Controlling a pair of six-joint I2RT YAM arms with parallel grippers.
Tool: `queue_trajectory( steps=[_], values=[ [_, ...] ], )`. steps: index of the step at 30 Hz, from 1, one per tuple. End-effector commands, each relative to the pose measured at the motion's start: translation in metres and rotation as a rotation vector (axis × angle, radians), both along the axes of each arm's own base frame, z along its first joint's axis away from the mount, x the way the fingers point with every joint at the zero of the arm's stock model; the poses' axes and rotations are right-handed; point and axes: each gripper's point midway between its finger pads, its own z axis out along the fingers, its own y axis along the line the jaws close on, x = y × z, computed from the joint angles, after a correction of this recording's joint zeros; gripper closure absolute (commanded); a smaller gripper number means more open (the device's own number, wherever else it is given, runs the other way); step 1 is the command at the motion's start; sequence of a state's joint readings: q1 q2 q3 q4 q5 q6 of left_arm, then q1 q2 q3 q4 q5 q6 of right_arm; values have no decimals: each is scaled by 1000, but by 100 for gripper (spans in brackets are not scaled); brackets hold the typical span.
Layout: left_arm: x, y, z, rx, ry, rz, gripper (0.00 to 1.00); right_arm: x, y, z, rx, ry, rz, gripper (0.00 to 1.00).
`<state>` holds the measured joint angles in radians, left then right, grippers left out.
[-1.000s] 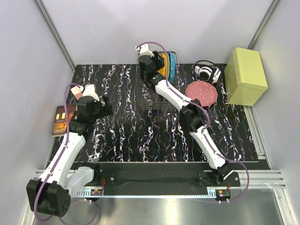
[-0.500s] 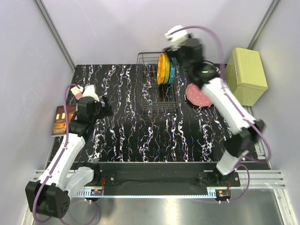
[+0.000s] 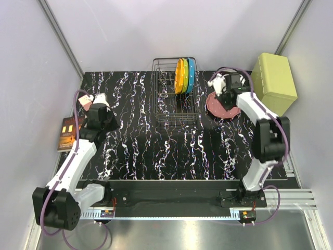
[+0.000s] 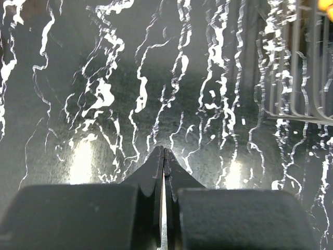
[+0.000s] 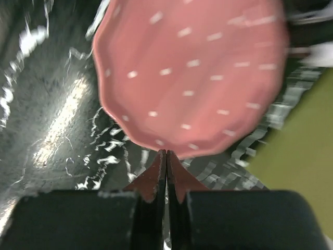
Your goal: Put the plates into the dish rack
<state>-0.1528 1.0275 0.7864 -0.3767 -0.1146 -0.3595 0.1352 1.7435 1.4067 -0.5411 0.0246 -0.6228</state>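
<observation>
The black wire dish rack point(image 3: 174, 101) stands at the back middle of the table. Three plates stand upright at its right end: orange point(image 3: 179, 76), yellow-green point(image 3: 185, 76) and blue point(image 3: 191, 74). The pink plate point(image 3: 220, 108) lies flat on the table to the right of the rack. My right gripper point(image 3: 223, 94) hangs over it, shut; in the right wrist view its tips point(image 5: 166, 152) sit at the near rim of the pink plate point(image 5: 190, 78), with no hold showing. My left gripper point(image 4: 164, 150) is shut and empty over bare table, at the left point(image 3: 107, 121).
A yellow-green box point(image 3: 273, 83) stands at the back right, close to the pink plate. A black-and-white object point(image 3: 237, 80) lies behind the right wrist. A brown book point(image 3: 66, 134) lies at the table's left edge. The rack's wires point(image 4: 302, 67) show in the left wrist view.
My right arm swung from the rack over to the pink plate and its jaws came together. The left gripper went from open to shut, almost in place.
</observation>
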Motion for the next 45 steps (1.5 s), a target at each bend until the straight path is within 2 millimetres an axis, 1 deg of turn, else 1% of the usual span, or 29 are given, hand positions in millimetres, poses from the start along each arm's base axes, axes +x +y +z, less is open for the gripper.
queue_trajectory(
  steps=[1, 2, 4, 5, 10, 13, 14, 16, 17, 18, 20, 22, 26, 27, 28, 29, 30, 31, 32, 33, 34, 35, 36, 37, 39, 40, 42, 43, 45],
  values=[
    [10, 6, 10, -26, 7, 23, 100, 6, 0, -45, -13, 126, 101, 96],
    [11, 12, 7, -17, 21, 34, 100, 15, 2, -42, 7, 112, 102, 97],
    [11, 26, 5, 16, 36, 52, 100, 23, 0, -53, 19, 131, 108, 97],
    [11, 30, 3, 31, 47, 61, 100, 29, 1, -51, 20, 121, 121, 97],
    [15, 47, 5, 69, 60, 87, 100, 32, 3, -74, 6, 161, 185, 99],
    [22, 47, 8, 62, 54, 84, 100, 16, 4, -87, -14, 206, 263, 99],
    [27, 48, 10, 64, 45, 82, 100, 0, 6, -98, -7, 258, 299, 99],
    [36, 49, 19, 91, 19, 65, 100, -22, 5, -105, -33, 316, 393, 98],
    [40, 51, 18, 107, 27, 62, 100, -39, 1, -117, -45, 375, 402, 98],
    [47, 54, 27, 123, 8, 67, 100, -45, -1, -119, -57, 388, 408, 98],
    [55, 58, 30, 154, 12, 65, 100, -59, -7, -127, -83, 428, 430, 99],
    [62, 58, 41, 157, -11, 64, 100, -66, -8, -124, -92, 436, 451, 99],
    [64, 54, 43, 117, -23, 75, 100, -104, -3, -121, -86, 499, 520, 98],
    [63, 53, 42, 102, -21, 82, 100, -110, 3, -111, -95, 483, 546, 98],
    [62, 48, 41, 60, -21, 89, 100, -128, 7, -113, -98, 520, 581, 98],
    [58, 46, 34, 37, -7, 92, 100, -136, 12, -111, -103, 525, 605, 98],
    [56, 41, 30, 7, 1, 89, 97, -144, 25, -103, -121, 506, 656, 98],
    [53, 37, 28, -42, 3, 112, 89, -159, 28, -107, -132, 534, 686, 98],
    [46, 35, 17, -66, 27, 115, 74, -165, 35, -100, -143, 515, 714, 97],
    [42, 27, 13, -99, 37, 92, 69, -175, 51, -101, -160, 521, 773, 97],
    [39, 22, 14, -131, 30, 82, 66, -185, 57, -101, -160, 536, 788, 97],
    [33, 19, 6, -148, 45, 76, 64, -191, 67, -99, -165, 529, 813, 97],
    [30, 16, 6, -163, 46, 68, 61, -196, 75, -98, -161, 531, 828, 97],
    [26, 14, 9, -175, 34, 66, 60, -203, 93, -95, -148, 532, 851, 97],
    [19, 14, 4, -178, 39, 66, 59, -208, 110, -95, -136, 547, 850, 97],
    [16, 14, 9, -179, 21, 67, 59, -211, 127, -91, -141, 539, 886, 97],
    [10, 15, 6, -180, 19, 77, 58, -214, 144, -95, -131, 556, 883, 96],
    [5, 15, 7, -184, 7, 79, 58, -213, 163, -89, -125, 533, 912, 96],
    [-1, 19, 11, -211, -16, 101, 55, -214, 186, -95, -113, 546, 910, 96]
  ],
)
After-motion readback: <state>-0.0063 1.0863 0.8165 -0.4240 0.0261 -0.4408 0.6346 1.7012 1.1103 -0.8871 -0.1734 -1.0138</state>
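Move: Just ahead of the right hand, about 4 cm out and 1 cm left, lies the pink plate, some 12 cm below. Beyond it stand the headphones, about 15 cm ahead of the hand and 3 cm right. The yellow box is roughly 9 cm ahead and 22 cm to the right; the dish rack is about 26 cm left and 6 cm ahead. From the left hand the plate lies some 56 cm right and 16 cm ahead. Sinking about 11 cm with its fingers shut, the right hand comes down onto the pink plate and drags it back towards the robot, some 21 cm in all, sweeping left past the front of the rack late on, while the wrist turns about 50 degrees counter-clockwise and tips down. The empty left hand swings left and forward about 5 cm, then draws back, its fingers opening partway. ##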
